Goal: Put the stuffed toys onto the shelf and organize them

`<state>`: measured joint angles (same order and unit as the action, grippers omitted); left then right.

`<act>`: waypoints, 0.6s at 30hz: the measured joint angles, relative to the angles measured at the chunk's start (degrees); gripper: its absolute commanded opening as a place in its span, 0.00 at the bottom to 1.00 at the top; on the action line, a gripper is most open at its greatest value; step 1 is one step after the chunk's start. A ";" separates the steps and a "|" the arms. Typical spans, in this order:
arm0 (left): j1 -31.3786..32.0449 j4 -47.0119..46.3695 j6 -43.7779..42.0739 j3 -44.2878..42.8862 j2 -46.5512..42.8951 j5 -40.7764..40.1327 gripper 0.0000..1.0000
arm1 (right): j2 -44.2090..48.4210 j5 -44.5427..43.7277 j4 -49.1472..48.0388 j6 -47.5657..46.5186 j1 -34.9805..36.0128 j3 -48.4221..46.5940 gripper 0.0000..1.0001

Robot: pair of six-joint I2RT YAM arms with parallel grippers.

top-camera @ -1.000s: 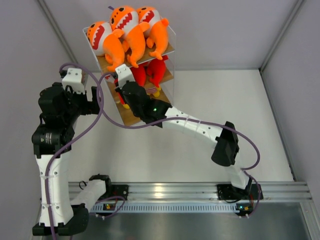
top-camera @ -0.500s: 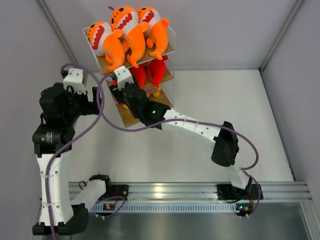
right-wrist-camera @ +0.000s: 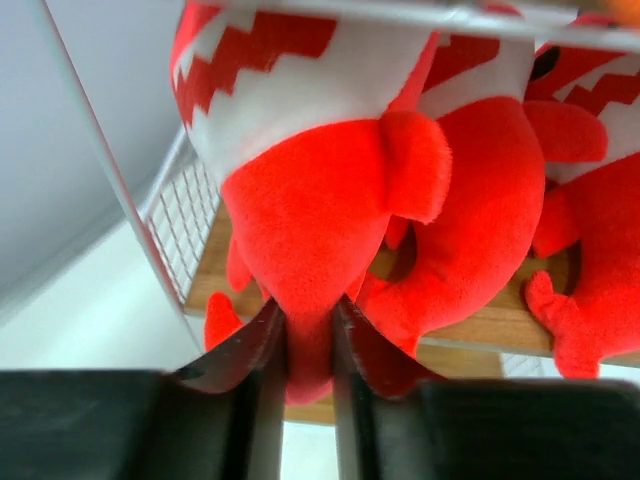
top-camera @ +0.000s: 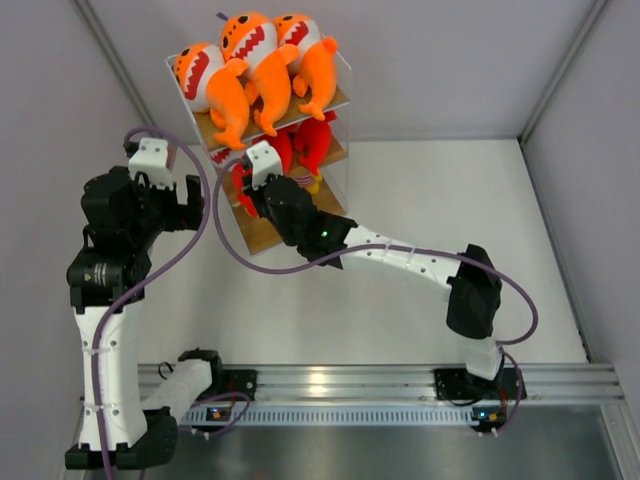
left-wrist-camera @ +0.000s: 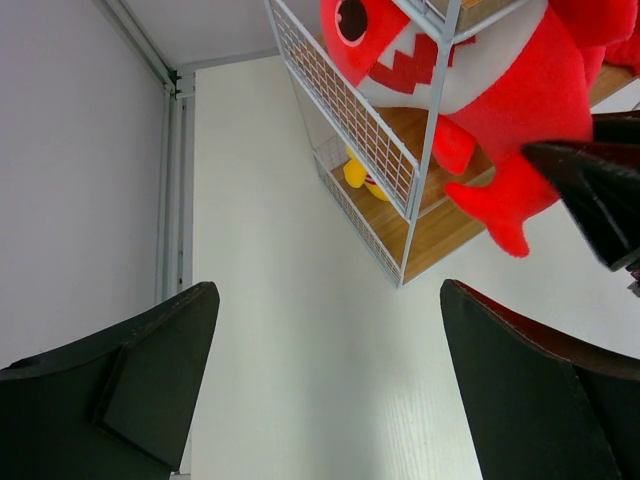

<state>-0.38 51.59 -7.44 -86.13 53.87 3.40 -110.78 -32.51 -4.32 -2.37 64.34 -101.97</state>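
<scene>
The shelf [top-camera: 262, 232] stands at the back left. Three orange sharks [top-camera: 262, 60] lie on its top tier. My right gripper [top-camera: 252, 188] is at the middle tier's left front. In the right wrist view it [right-wrist-camera: 310, 345] is shut on the lower body of a red shark [right-wrist-camera: 320, 190], which sits over the middle board [right-wrist-camera: 500, 325]. Two more red sharks [right-wrist-camera: 470, 200] lie to its right on that board. The held shark also shows in the left wrist view [left-wrist-camera: 500, 90]. My left gripper [left-wrist-camera: 330, 390] is open and empty, left of the shelf [left-wrist-camera: 430, 160].
Small yellow-footed figures [left-wrist-camera: 360, 175] sit on the shelf's bottom tier. Grey walls stand close on the left and behind the shelf. White tabletop [top-camera: 430, 200] lies to the right of the shelf. The right arm's elbow [top-camera: 470, 295] hangs over the table's right half.
My right gripper has moved right and slightly toward the front with the red shark in it. The right elbow has swung right. The left arm has barely moved.
</scene>
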 measured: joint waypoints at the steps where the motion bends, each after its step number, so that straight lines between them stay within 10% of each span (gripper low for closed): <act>1: 0.00 0.00 0.00 0.00 0.00 0.02 0.98 | 0.42 0.31 -0.59 0.22 0.02 0.00 0.11; 18: 0.00 0.00 -0.02 0.02 0.00 0.02 0.98 | -9.01 3.15 2.32 -1.53 -0.04 -14.47 0.01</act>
<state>-0.38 51.59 -7.46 -86.11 53.87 3.42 -119.79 -29.36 -2.00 -3.90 64.29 -116.44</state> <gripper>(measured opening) 0.983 0.030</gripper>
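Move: The right hand, at the shelf's front, has the leftmost red shark's tail between its half-closed fingers; its body lies about 6 cm ahead, 4 cm left and slightly above. The left end of the middle shelf is some 7 cm ahead and 6 cm left, a bit below. The front post is about 5 cm left and 1 cm ahead; the middle red shark is 8 cm ahead and 6 cm right. From the left hand that shelf end lies roughly 10 cm ahead, 10 cm right and lower. Up first, by about 4 cm, while the right fingers shut fully and pinch the red shark's tail; then the hand carries the tail some 4 cm left towards the shelf's left front post, edging slightly forward and sinking about 2 cm at the end, the wrist almost unturned. ##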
